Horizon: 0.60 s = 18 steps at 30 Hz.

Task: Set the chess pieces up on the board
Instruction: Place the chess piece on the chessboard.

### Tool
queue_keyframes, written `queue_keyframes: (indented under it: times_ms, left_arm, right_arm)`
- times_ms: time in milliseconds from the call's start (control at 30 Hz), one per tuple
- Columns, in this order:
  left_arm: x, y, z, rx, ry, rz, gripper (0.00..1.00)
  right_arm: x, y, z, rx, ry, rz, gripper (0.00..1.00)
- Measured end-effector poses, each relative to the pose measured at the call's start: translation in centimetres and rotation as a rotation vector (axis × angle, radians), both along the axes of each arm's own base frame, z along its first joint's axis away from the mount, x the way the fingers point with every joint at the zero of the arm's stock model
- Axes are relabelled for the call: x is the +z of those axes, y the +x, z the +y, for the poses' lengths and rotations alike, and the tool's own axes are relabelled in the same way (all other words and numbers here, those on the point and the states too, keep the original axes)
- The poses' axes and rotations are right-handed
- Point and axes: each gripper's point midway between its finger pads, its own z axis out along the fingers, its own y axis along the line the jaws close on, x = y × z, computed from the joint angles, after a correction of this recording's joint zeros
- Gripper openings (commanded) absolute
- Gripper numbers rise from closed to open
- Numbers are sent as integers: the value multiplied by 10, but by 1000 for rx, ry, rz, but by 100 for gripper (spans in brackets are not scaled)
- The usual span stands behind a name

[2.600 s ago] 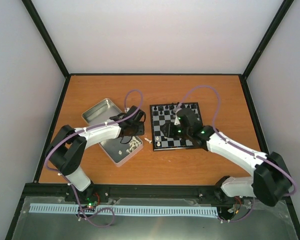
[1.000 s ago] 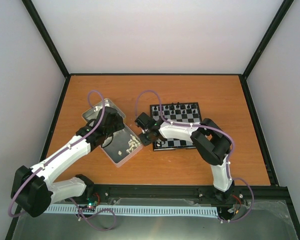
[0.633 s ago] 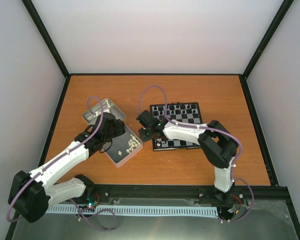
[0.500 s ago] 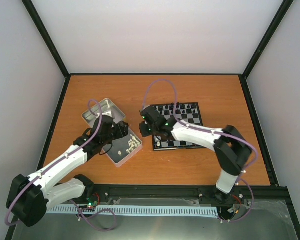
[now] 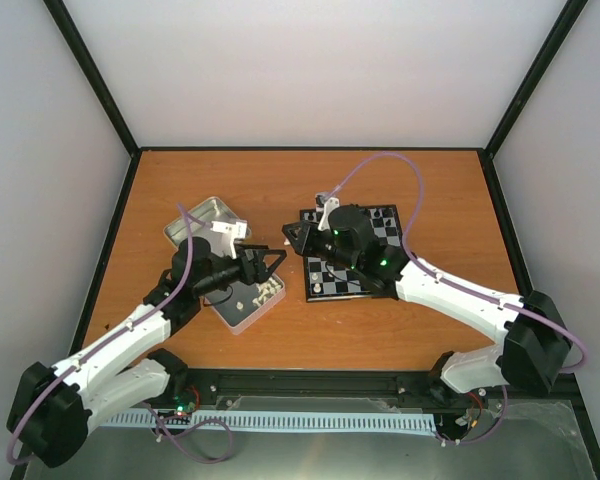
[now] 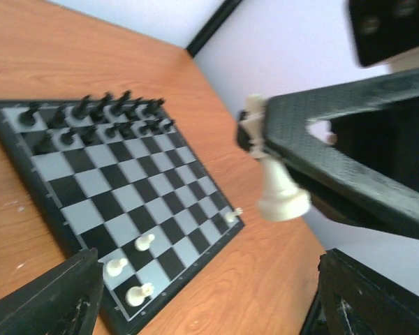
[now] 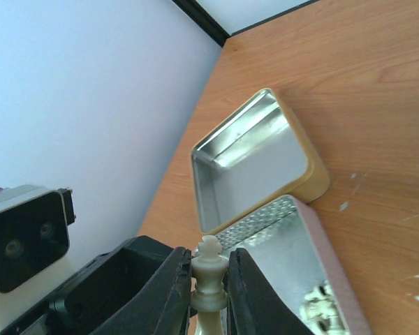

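Note:
The board (image 6: 119, 188) (image 5: 332, 272) lies right of centre, with three white chess pieces (image 6: 145, 242) near one corner and one more (image 6: 230, 215) on its edge row. My right gripper (image 7: 209, 279) (image 5: 298, 240) hovers by the board's left edge, shut on a white king (image 7: 209, 271) (image 6: 274, 183). My left gripper (image 6: 209, 279) (image 5: 272, 262) points at it from the left, jaws wide open and empty. The king hangs just beyond the left fingers (image 6: 52, 300). More white chess pieces (image 5: 267, 290) (image 7: 321, 301) lie in the tin.
The silver tin (image 5: 242, 312) and its open lid (image 5: 198, 222) (image 7: 251, 157) sit left of the board. Two rows of black pieces (image 6: 98, 115) fill the board's far side. The right arm's link (image 5: 450, 295) crosses above the board's near right corner.
The left gripper has swung from over the tin toward the board's left edge and opened wide. The right arm has swung round over the board, its gripper still by the board's left edge.

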Motion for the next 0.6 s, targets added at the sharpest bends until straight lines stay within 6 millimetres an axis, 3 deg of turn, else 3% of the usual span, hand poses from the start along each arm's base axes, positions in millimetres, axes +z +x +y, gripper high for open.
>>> queue_keyframes:
  times_ms: [100, 200, 467, 600]
  left_arm:
    - [16, -10, -4, -53, -59, -62, 83]
    - [25, -18, -8, -100, -99, -96, 75]
    - [48, -24, -14, -141, -202, -109, 66]
    - [57, -24, -13, -137, -260, -103, 57]
  right_arm:
    - [6, -5, 1, 9, 54, 31, 16]
    - [13, -9, 3, 22, 97, 48, 15]
    - [25, -19, 11, 77, 180, 83, 15]
    - [25, -23, 14, 99, 196, 93, 15]
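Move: The white chess piece hangs in the right hand's closed fingers, its middle about 1 cm below them. From the open left hand it is some 5 cm ahead, 3 cm right and 3 cm up; that left gripper is about 5 cm back, 3 cm left and 4 cm below the right hand. From the left hand, the piece box is about 7 cm left, 1 cm back and 19 cm down; the chessboard 9 cm ahead, 18 cm right, 20 cm down. Left hand rises about 6 cm towards the held piece, narrowing its fingers; right eases it back and up. ##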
